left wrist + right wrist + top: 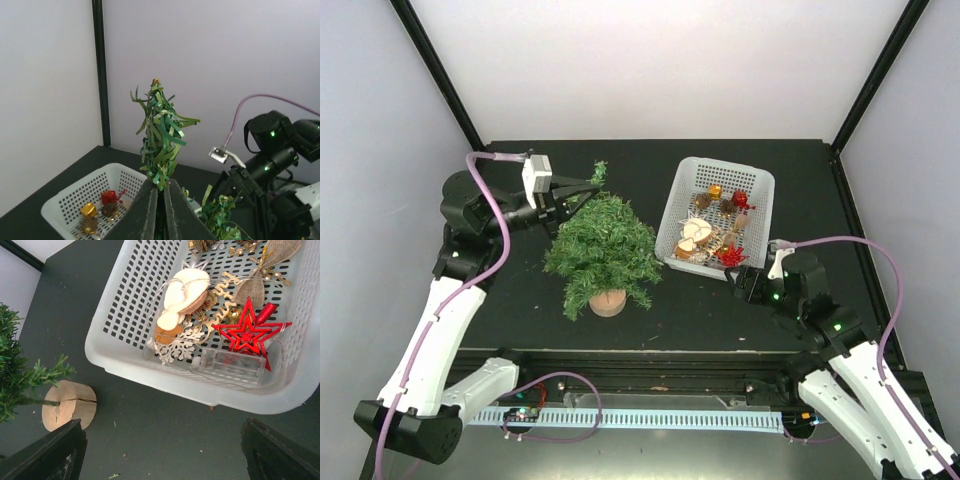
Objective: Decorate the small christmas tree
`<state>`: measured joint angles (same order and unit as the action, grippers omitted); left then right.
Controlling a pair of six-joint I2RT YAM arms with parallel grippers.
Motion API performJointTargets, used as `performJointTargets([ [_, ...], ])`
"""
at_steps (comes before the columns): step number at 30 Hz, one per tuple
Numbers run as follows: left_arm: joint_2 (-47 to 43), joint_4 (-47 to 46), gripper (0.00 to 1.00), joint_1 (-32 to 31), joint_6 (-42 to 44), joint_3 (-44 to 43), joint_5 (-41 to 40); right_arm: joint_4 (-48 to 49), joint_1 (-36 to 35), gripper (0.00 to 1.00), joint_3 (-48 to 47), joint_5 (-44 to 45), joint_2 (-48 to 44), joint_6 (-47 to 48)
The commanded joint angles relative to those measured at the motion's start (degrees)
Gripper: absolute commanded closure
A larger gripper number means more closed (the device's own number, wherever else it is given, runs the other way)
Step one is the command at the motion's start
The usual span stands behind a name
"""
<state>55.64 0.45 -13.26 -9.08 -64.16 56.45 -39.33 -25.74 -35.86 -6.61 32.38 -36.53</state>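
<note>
The small christmas tree (605, 245) stands on its round wooden base (608, 302) at the table's middle. My left gripper (582, 190) is above its far left side, shut on its top tip. In the left wrist view the tree's tip sticks up from the closed gripper (161, 187). My right gripper (745, 280) is open and empty just in front of the white basket (670, 215). In the right wrist view, the gripper (162, 460) is over bare table, between the tree base (67, 405) and the basket rim (200, 390).
The basket holds a red star (247, 332), a white snowflake (182, 340), a cream wooden ornament (182, 290), a clear battery box (230, 362), and red (108, 196) and gold (88, 210) gift boxes. White walls with black posts enclose the table.
</note>
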Motion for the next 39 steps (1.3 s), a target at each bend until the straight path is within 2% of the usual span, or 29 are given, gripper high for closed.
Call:
performJointTargets([
  [1, -3.1, 2.77, 0.92, -0.37, 4.17, -0.18, 0.48, -0.42, -0.1, 0.15, 0.19, -1.13, -0.33, -0.1],
  [5, -4.68, 6.99, 0.84, -0.28, 6.55, -0.33, -3.04, -0.36, -0.1, 0.15, -0.82, -2.24, -0.1, 0.77],
  [9, -6.53, 11.69, 0.84, 0.19, 9.35, -0.27, -6.19, -1.21, -0.03, 0.17, -3.12, -3.19, -0.04, 2.14],
  [15, -9.33, 16.83, 0.77, 0.74, 11.82, -1.82, -7.43, -2.22, -0.1, 0.16, -7.85, -4.96, 1.7, 6.32],
  [20, -11.33, 20.3, 0.74, 1.71, 12.17, -3.95, -11.55, -2.08, -0.1, 0.16, -11.1, -5.4, 4.31, 8.16],
  [26, -12.94, 24.92, 0.51, 2.27, 13.1, -7.1, -13.68, 0.07, -0.1, 0.16, -9.96, -6.78, 5.63, 8.82],
  [32, -13.44, 27.43, 0.4, 3.56, 11.54, -11.85, -12.93, 1.94, -0.34, 0.16, -8.42, -9.17, 5.87, 10.35],
  [33, -13.45, 28.05, 0.34, 4.0, 11.34, -12.79, -13.38, 1.88, -0.81, 0.16, -8.78, -8.9, 5.93, 10.8],
  [37, -13.58, 31.71, 0.31, 5.83, 11.31, -16.92, -17.94, -0.29, -6.1, 0.17, -12.35, -2.56, 7.78, 13.2],
  [39, -13.71, 33.56, 0.31, 6.78, 11.28, -18.64, -20.7, -1.79, -13.37, 0.18, -14.82, 4.16, 10.76, 13.98],
])
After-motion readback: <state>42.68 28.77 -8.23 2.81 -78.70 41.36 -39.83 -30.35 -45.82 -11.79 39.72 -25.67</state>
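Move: Pinched in the left fingers is the tree's top, its tip about 4 cm above that hand; the tree's stump sits some 6 cm back, 4 cm right and 42 cm below it. The basket lies about 15 cm ahead and 30 cm right of the left hand. The tree's stump is some 32 cm left of the right hand, 3 cm back and 16 cm down; from this hand the basket is 16 cm ahead and 7 cm left, its red star 8 cm ahead and 4 cm left, both about 15 cm down. Opening wide, the left fingers let go of the treetop while the hand draws back and left about 6 cm each, then also rises some 6 cm late on, swinging roughly 20 degrees counter-clockwise away from the tree. The right hand, still open and empty, rises about 5 cm and edges 4 cm left towards the tree, turning 15 degrees counter-clockwise. ##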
